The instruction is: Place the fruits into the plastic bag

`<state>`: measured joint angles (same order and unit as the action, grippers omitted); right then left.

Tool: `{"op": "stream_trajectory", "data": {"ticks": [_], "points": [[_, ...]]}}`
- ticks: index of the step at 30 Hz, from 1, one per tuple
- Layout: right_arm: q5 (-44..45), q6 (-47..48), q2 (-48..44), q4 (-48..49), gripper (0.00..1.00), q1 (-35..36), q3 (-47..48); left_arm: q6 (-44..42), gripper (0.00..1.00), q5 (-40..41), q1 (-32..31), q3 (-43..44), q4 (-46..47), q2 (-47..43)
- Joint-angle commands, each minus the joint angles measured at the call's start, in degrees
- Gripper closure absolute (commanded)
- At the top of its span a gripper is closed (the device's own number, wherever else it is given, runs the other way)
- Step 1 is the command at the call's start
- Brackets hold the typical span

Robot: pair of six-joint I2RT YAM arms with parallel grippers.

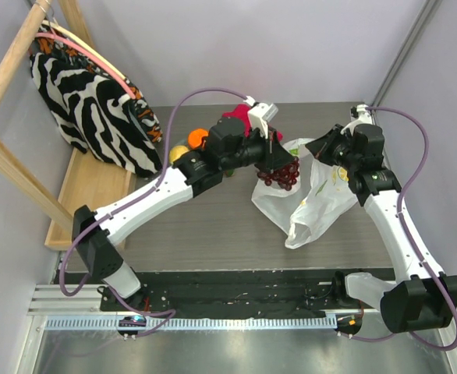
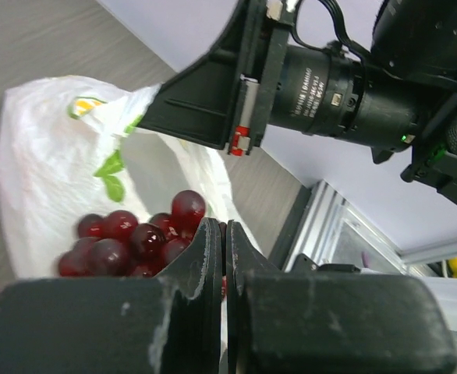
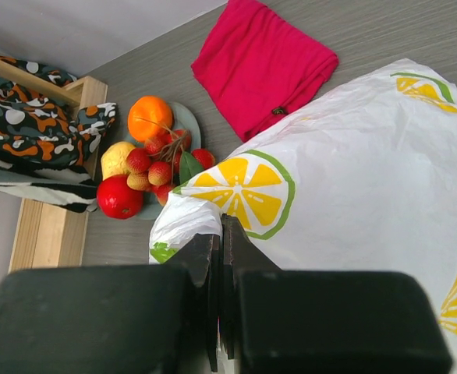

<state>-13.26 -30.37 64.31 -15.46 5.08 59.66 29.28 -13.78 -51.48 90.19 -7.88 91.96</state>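
A dark red grape bunch (image 1: 281,172) hangs over the open mouth of the white lemon-print plastic bag (image 1: 310,199), with my left gripper (image 1: 278,154) shut on its stem. In the left wrist view the grapes (image 2: 135,241) sit just past the closed left gripper (image 2: 224,230), with the bag (image 2: 49,156) beneath them. My right gripper (image 3: 221,226) is shut on the bag's rim (image 3: 185,226) and holds it up. The other fruits lie on the plate (image 3: 188,118): an orange (image 3: 150,117), a red apple (image 3: 119,196), a yellow fruit (image 3: 114,158) and a red-yellow cluster (image 3: 157,165).
A crimson cloth (image 3: 263,58) lies behind the bag. A zebra-striped fabric bag (image 1: 88,101) hangs from a wooden rack (image 1: 88,191) at the far left. The right gripper's body (image 2: 205,109) looms close above the bag mouth in the left wrist view.
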Motion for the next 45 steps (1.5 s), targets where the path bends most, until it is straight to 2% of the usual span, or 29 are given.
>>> {"op": "stream_trajectory", "data": {"ticks": [1,6,10,18,23,27,31,38,39,40,41,43,45], "points": [[-1.94,-0.66,-2.53,1.84,0.99,0.28,0.28,2.10,1.00,-3.44,-1.43,0.86,5.24,1.98],[-3.18,-1.62,-3.84,1.84,0.99,0.19,0.11,2.71,1.00,-6.60,-1.34,0.78,4.27,6.38],[-3.53,-2.32,-4.81,2.19,0.99,0.46,-0.86,3.68,1.00,-8.81,-1.43,-0.63,7.70,8.40],[-3.79,-3.82,-6.48,2.19,0.99,2.74,-2.53,4.82,1.00,-4.77,-1.25,1.83,4.46,13.06],[-3.00,-5.84,-6.40,2.11,0.99,6.33,-2.97,1.14,1.00,8.12,-1.34,2.45,-2.66,11.67],[-0.99,-6.72,-5.52,1.93,0.99,11.61,-2.97,-0.63,1.00,12.98,-1.34,-3.25,-1.10,7.81],[0.86,-7.60,-4.73,2.45,0.99,14.87,-2.88,0.95,1.00,11.24,-2.04,-5.99,2.60,7.87],[1.30,-8.13,-3.58,3.33,0.99,15.66,-3.58,-1.76,1.00,9.03,-3.62,-2.30,0.59,13.59],[1.83,-8.21,-3.49,3.33,0.99,15.66,-3.85,-2.38,0.98,9.03,-3.62,-2.30,0.06,13.68],[1.92,-8.30,-3.58,3.42,0.99,15.66,-4.11,-2.47,0.78,8.95,-3.62,-2.48,-0.12,13.42],[1.92,-8.48,-3.49,3.34,0.99,15.66,-4.63,-2.56,0.62,8.69,-3.54,-3.17,-0.12,13.07],[1.92,-8.57,-3.32,3.25,0.99,15.66,-4.90,-3.08,0.38,8.77,-3.54,-4.14,0.32,12.19],[1.92,-8.48,-3.32,3.25,0.99,15.57,-4.90,-3.35,0.28,9.73,-3.54,-6.16,0.84,10.17]]}}
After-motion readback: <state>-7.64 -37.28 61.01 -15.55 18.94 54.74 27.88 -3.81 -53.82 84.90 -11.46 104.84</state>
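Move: The left hand still holds the grapes by the stem; the bunch hangs about 8 cm below its fingertips. The bag's open mouth is about 14 cm below this hand and 3 cm to its right, while the red cloth lies on the table some 27 cm ahead, 7 cm left and 33 cm down. From the right hand, shut on the bag's rim, the grapes hang some 8 cm back and 9 cm left, at about its own height. The left hand lowers the grapes about 17 cm into the bag's mouth, swinging some 4 cm right on the way down and then coming most of the way back as its fingers tip about 20 degrees further down, and at the bottom opens and lets the bunch go. The right hand keeps its pinch on the rim and draws it left, about 8 cm at the most, and some 4 cm back, bringing the plastic in over the left gripper, then eases slightly right and down. ##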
